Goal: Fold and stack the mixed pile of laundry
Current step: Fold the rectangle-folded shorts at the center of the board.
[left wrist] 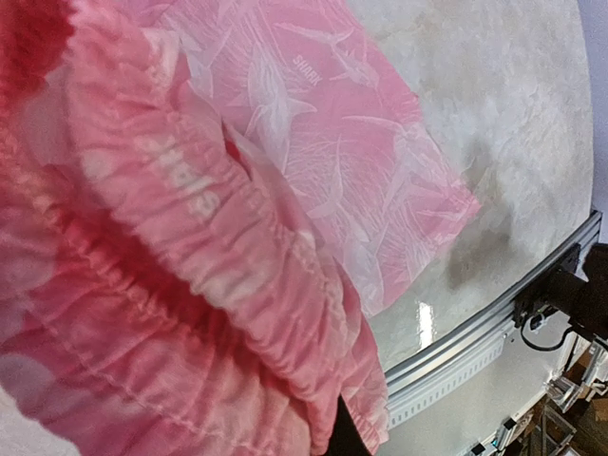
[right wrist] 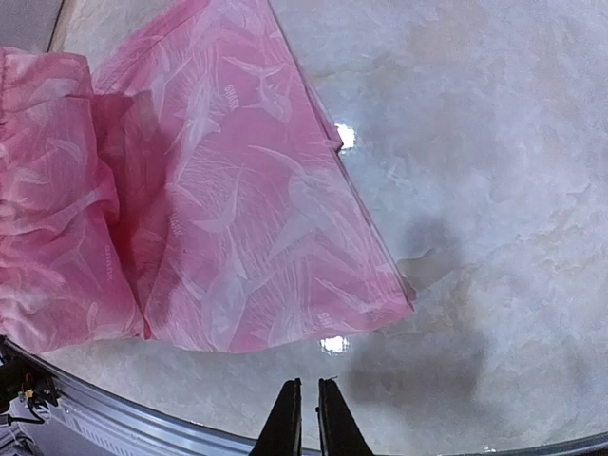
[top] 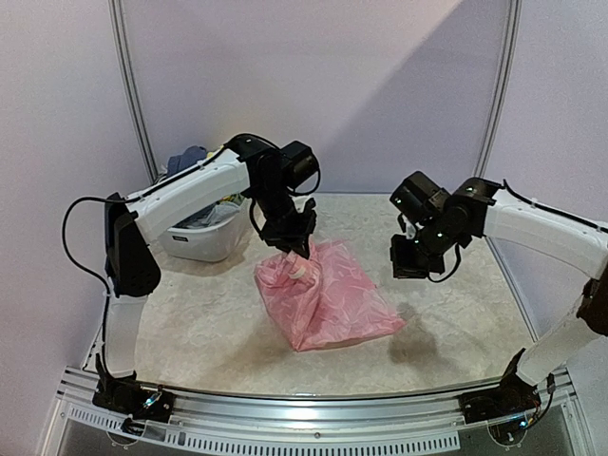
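Observation:
A pale pink patterned piece (top: 332, 296) lies partly spread on the table, its gathered elastic edge (left wrist: 218, 218) lifted. My left gripper (top: 295, 247) is shut on that bunched edge. In the left wrist view the cloth covers the jaws and only a dark fingertip (left wrist: 348, 439) shows. The rest of the mixed laundry pile (top: 187, 160) sits heaped in the white tub, blue-grey cloth on top. My right gripper (right wrist: 306, 397) hovers above bare table to the right of the pink piece (right wrist: 237, 218), its fingers nearly together with nothing between them.
The white plastic tub (top: 211, 239) stands at the back left, next to the left arm. A metal rail (top: 313, 418) runs along the near table edge. Curved frame poles (top: 131, 85) rise at the back corners.

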You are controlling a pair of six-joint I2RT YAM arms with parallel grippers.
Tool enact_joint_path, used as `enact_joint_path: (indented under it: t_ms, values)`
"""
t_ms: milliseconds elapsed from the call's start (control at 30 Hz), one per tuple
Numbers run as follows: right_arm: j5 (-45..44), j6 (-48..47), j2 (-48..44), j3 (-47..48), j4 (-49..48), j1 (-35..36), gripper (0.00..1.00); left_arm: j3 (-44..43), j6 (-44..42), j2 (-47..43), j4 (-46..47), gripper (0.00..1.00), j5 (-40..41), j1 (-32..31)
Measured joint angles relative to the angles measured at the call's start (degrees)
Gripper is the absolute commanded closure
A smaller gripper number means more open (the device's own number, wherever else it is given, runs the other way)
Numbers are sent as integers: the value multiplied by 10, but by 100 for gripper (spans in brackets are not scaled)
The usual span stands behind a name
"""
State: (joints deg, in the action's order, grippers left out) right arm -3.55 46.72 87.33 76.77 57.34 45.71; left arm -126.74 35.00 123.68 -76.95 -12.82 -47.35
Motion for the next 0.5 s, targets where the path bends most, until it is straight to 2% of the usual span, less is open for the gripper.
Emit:
enact_joint_path:
  t_ms: [267, 500]
  values:
    - [-24, 41, -131, -98, 32, -1, 92, -74, 3, 87, -4, 98, -17, -17]
    - [-26, 71, -182, -139, 48, -1, 92, -120, 16, 136, -2, 98, -43, -28]
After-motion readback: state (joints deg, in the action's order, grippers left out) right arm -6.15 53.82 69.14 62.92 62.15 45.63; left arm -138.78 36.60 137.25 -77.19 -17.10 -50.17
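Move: My left hand holds the gathered waistband end of the shorts, and their flat-lying part is centred some 8 cm to its right, level with it and about 13 cm below. The nearest corner on the table is roughly 12 cm back and 1 cm left; the basket stands about 12 cm ahead and 21 cm left. From my empty right hand, that flat part is about 6 cm ahead, 14 cm left and 13 cm down. I carry the pinched waistband end right and down over the flat part of the shorts with my left hand, about 5 cm each way, keeping my fingers closed on it. Meanwhile my right hand, empty and nearly shut, draws away from the shorts to the right and back, some 8 cm at about the same height, turning slightly clockwise. ##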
